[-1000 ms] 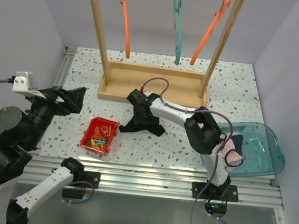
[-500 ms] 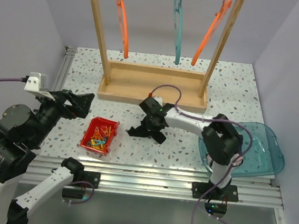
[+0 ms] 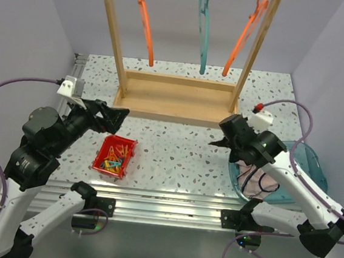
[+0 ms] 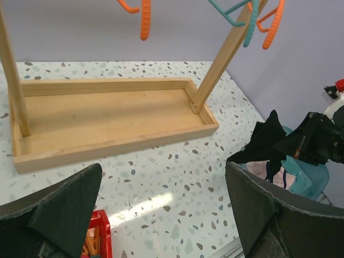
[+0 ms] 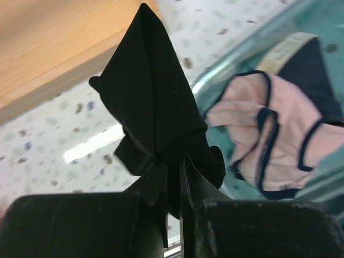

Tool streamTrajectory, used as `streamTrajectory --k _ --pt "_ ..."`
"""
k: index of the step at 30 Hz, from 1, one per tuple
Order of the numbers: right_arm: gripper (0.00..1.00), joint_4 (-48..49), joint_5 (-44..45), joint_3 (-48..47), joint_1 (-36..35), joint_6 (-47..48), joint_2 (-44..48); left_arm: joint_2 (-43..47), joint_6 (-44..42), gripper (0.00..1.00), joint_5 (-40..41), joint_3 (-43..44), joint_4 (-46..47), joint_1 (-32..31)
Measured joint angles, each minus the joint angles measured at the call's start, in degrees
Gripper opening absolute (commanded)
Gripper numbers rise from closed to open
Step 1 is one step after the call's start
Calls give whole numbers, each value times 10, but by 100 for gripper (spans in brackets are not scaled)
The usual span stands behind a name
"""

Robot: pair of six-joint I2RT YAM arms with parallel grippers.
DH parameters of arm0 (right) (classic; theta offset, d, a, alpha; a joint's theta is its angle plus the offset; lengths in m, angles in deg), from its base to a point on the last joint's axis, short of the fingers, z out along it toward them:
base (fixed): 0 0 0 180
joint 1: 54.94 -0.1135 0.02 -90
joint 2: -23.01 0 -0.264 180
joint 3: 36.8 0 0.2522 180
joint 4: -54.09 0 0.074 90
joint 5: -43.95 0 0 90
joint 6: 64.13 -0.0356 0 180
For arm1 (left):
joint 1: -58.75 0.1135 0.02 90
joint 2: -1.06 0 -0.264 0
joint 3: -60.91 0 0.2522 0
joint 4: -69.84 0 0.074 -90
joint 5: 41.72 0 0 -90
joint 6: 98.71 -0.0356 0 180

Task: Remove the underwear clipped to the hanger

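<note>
My right gripper [image 3: 225, 136] is shut on the black briefs [image 5: 156, 102] and holds them bunched, above the table at the left rim of the teal bin [image 3: 307, 169]. The black briefs also show in the left wrist view [image 4: 266, 142]. The dusty pink briefs with dark trim [image 5: 269, 145] lie in the bin, with the navy briefs with beige lining [image 5: 317, 80] beside them. The pink briefs show in the top view [image 3: 268, 184]. My left gripper [image 3: 117, 116] is open and empty above the table, left of the middle. Three hangers, orange [image 3: 146, 29], teal [image 3: 203, 34] and orange [image 3: 241, 38], hang bare.
A wooden rack with a tray base [image 3: 175, 99] stands at the back. A red box of clips [image 3: 114, 155] sits near the front left, below my left gripper. Purple walls close in both sides. A metal rail [image 3: 171, 199] runs along the front edge.
My right arm has swung from the middle of the table to the right, carrying the black briefs to the bin's left rim. My left arm has shifted right and forward.
</note>
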Motion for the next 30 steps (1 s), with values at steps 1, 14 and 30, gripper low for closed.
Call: streamTrajectory --k 1,14,30 --pt "0 -23 10 8 19 -13 7 -4 0 100 -8 -6 5 0" --pt "99 -94 -9 112 223 -9 65 -63 -2 100 -83 -37 24 0" --pt "99 19 -246 -87 229 257 83 -91 -3 100 -84 -35 19 0"
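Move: About 18 cm to the right of the right hand, level with it fore and aft and some 19 cm lower, is the middle of the teal tub where the held black underwear goes. In the tub, the pink underwear lies about 12 cm right and 4 cm back of this hand, the navy underwear 16 cm right and 3 cm ahead, both some 20 cm below. From the left hand the tub is roughly 58 cm right, 4 cm ahead and 35 cm below. Carrying the black underwear over the near-left part of the teal tub, the right hand swings about 12 cm right, easing back and down 5 cm and turning clockwise, then opens wide to let go. It backs off empty, rising some 12 cm while going left and forward and turning counter-clockwise. The open left hand sinks 5 cm, drifting right and slightly forward and tipping down. ##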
